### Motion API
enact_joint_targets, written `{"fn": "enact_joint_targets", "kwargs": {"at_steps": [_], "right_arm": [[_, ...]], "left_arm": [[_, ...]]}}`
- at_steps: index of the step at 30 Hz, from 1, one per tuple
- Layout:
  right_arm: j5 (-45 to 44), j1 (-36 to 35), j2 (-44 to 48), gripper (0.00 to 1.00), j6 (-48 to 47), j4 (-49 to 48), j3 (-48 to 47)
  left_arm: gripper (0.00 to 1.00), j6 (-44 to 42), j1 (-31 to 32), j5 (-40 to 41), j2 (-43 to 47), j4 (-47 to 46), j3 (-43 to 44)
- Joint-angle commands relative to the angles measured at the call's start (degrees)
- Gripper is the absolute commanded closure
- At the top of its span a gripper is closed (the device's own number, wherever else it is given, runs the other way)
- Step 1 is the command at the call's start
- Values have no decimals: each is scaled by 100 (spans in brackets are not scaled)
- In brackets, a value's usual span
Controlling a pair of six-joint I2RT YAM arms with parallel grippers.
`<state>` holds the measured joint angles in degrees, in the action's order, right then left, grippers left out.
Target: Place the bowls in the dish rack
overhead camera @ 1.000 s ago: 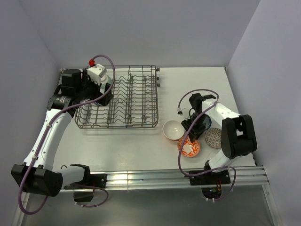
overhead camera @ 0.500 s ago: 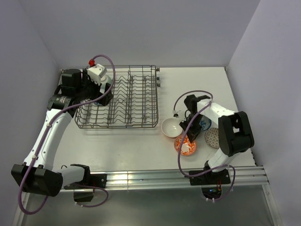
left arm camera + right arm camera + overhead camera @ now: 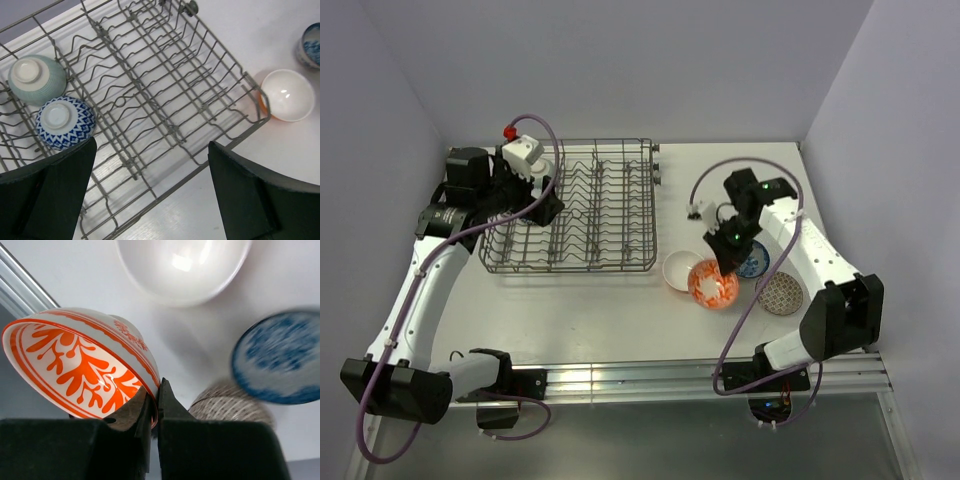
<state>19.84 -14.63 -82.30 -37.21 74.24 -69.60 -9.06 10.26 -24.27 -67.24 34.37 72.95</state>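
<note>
My right gripper (image 3: 156, 400) is shut on the rim of a red-orange patterned bowl (image 3: 80, 365), which hangs tilted above the table. From above, the same bowl (image 3: 713, 285) hangs below my right gripper (image 3: 725, 258), just right of the white bowl (image 3: 678, 270). The dish rack (image 3: 570, 268) stands at the back left. A pale green bowl (image 3: 37, 79) and a blue-white bowl (image 3: 65, 122) lie upside down in the rack (image 3: 165, 100). My left gripper (image 3: 150, 200) hovers open over it with nothing between its fingers.
On the table at the right lie a white bowl with an orange outside (image 3: 287, 95), a blue patterned bowl (image 3: 755, 262) and a speckled bowl (image 3: 782, 293). A metal rail (image 3: 670, 378) runs along the near edge. Walls stand close on both sides.
My right gripper has shut on the red-orange bowl's rim and lifted it off the table, carrying it up and slightly left. The left arm has hardly moved.
</note>
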Motion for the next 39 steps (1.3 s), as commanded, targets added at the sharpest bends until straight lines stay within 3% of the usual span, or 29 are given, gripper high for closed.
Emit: {"fn": "enact_joint_targets", "kwargs": {"at_steps": [1, 4, 10, 19, 23, 28, 39], "right_arm": [[1109, 4, -66, 100, 151, 214, -1377], [1838, 13, -487, 100, 713, -135, -2817], [3007, 4, -1165, 100, 2287, -1329, -3797], [3878, -224, -999, 100, 4405, -4124, -2429], [3853, -356, -902, 100, 4907, -4672, -2102], [3826, -567, -936, 100, 5293, -5050, -1917], [3852, -883, -1112, 100, 5409, -5077, -1890]], "left_arm": [[1, 510, 2, -463, 98, 8, 457], [1, 800, -15, -1023, -34, 184, 650], [1, 2416, -33, -1949, 9, -403, 343], [3, 5026, -33, -2758, 387, -2758, -965], [2, 5852, 20, -2829, 317, -3654, -1423], [1, 6337, 239, -2689, 282, -4341, -1766], [1, 6434, 731, -2178, 273, -4676, -2030]]}}
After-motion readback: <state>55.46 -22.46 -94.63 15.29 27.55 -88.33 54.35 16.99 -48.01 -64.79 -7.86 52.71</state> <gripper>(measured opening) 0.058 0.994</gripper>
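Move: The right hand holds the orange-patterned bowl, whose middle is about 5 cm left and 4 cm back of it. The dish rack's middle lies some 38 cm left, 12 cm ahead and 9 cm below; the white bowl is about 12 cm left, 2 cm back and 10 cm below, the blue bowl 5 cm right, level, at similar depth. From the left hand the orange-patterned bowl is some 35 cm right, 18 cm back and 19 cm below. Still pinching the orange-patterned bowl by its rim, the right hand sweeps it up and forward, then mainly left over the rack's right part: about 20 cm left, 15 up and 12 forward, swinging its fingers from down to nearly level leftward. The left hand, fingers wide open, comes some 11 cm right and 6 back to meet it, rolling until its fingers point right. ##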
